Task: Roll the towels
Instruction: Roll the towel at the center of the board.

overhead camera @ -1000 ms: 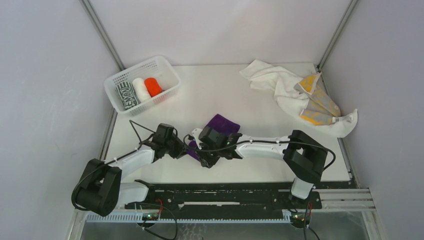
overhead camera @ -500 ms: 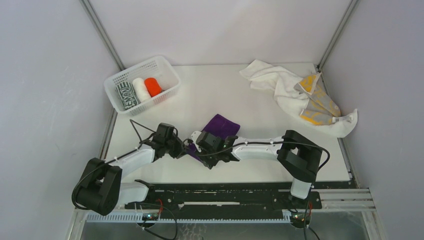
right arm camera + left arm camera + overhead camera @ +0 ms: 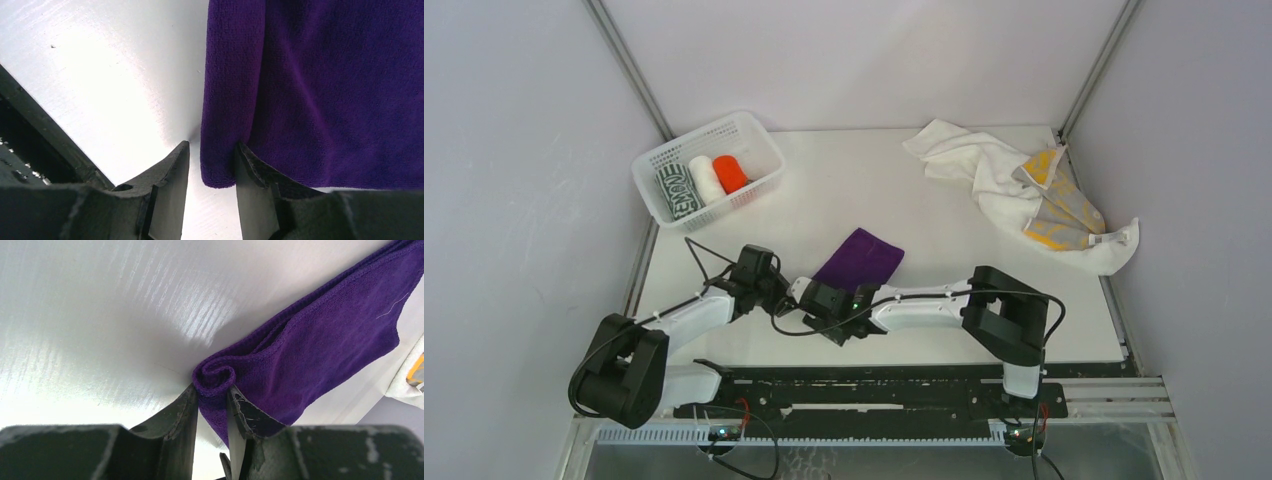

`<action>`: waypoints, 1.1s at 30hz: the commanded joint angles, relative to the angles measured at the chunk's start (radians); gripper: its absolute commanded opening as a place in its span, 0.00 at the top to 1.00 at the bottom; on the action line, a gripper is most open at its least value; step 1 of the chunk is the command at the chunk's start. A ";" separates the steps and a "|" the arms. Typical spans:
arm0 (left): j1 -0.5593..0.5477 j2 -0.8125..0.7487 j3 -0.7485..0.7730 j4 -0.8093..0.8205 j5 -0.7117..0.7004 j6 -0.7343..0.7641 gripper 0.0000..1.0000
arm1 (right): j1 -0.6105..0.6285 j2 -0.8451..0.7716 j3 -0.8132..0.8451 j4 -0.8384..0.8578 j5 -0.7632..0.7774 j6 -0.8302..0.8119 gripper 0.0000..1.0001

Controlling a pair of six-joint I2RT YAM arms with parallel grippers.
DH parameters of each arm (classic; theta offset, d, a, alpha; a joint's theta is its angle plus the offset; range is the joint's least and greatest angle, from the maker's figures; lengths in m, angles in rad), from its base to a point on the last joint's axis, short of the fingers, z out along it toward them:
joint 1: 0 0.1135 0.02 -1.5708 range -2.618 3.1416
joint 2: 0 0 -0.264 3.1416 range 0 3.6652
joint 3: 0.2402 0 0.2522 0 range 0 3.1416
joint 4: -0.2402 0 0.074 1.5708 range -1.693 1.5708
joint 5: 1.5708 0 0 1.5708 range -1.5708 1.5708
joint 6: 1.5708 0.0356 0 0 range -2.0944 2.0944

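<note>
A purple towel (image 3: 860, 257) lies on the white table near the front, its near end curled into a small roll (image 3: 216, 376). My left gripper (image 3: 212, 390) is shut on the left end of that roll, at the towel's near left corner (image 3: 782, 298). My right gripper (image 3: 212, 146) straddles the roll's other end (image 3: 227, 110). Its right finger (image 3: 250, 165) touches the cloth, while a gap of bare table shows beside its left finger (image 3: 175, 170). From above, the right gripper (image 3: 816, 303) sits close beside the left one.
A white mesh basket (image 3: 686, 137) at the back left holds three rolled towels: dark green-and-white (image 3: 676, 191), white (image 3: 706, 178), orange (image 3: 730, 172). At the back right a white towel (image 3: 969, 160) lies crumpled with a yellow-and-grey towel (image 3: 1059, 205) on it.
My right arm has come down a little at the towel's near end, and its jaws have widened. More of the purple towel now shows uncovered. The left gripper keeps its hold.
</note>
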 commanded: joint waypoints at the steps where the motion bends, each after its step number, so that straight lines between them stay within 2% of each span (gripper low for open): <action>1: -0.010 0.038 -0.009 -0.118 -0.066 0.053 0.68 | 0.032 0.041 0.026 -0.055 0.055 -0.021 0.63; 8: -0.010 0.021 -0.005 -0.131 -0.073 0.049 0.67 | 0.052 0.121 0.025 -0.120 0.124 0.001 0.65; 11: -0.009 0.003 -0.002 -0.138 -0.080 0.047 0.67 | 0.046 0.137 0.027 -0.137 0.107 -0.001 0.74; 14: -0.007 -0.025 0.005 -0.159 -0.082 0.045 0.65 | 0.030 0.120 0.026 -0.132 0.032 0.001 0.92; 16: -0.005 -0.060 0.009 -0.179 -0.089 0.042 0.63 | 0.011 0.081 0.016 -0.108 -0.074 0.007 1.00; 19: 0.005 -0.147 0.013 -0.219 -0.115 0.042 0.57 | -0.038 0.032 -0.002 -0.047 -0.258 0.024 1.00; 21: 0.016 -0.206 0.015 -0.246 -0.131 0.041 0.48 | -0.075 0.011 -0.017 -0.005 -0.391 0.048 1.00; 25: 0.024 -0.318 0.018 -0.302 -0.150 0.041 0.36 | -0.162 -0.010 -0.066 0.113 -0.638 0.128 1.00; 29: 0.024 -0.399 0.012 -0.337 -0.140 0.041 0.27 | -0.260 -0.001 -0.154 0.300 -0.892 0.258 1.00; 33: 0.024 -0.448 -0.010 -0.340 -0.099 0.035 0.24 | -0.357 0.019 -0.260 0.568 -1.078 0.449 1.00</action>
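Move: The left fingers already hold the left end of the purple towel's rolled edge, right at the hand point. The right fingers, still partly open, straddle the near end of that same roll, about 1 cm below. The purple towel's middle lies about 4 cm ahead and 10 cm right of the left hand, and some 10 cm ahead and 4 cm right of the right hand. The basket sits roughly 27 cm ahead and 16 cm left of the left hand. Sinking barely a centimetre around the near end of the roll, the right hand edges forward and shuts its fingers on it, then keeps the pinch while drawing about 3 cm back and swinging the fingertips backwards and left by some 40 degrees. The left hand meanwhile opens, comes free of the roll's left end and goes about 5 cm up, 4 cm left and 2 cm back. ##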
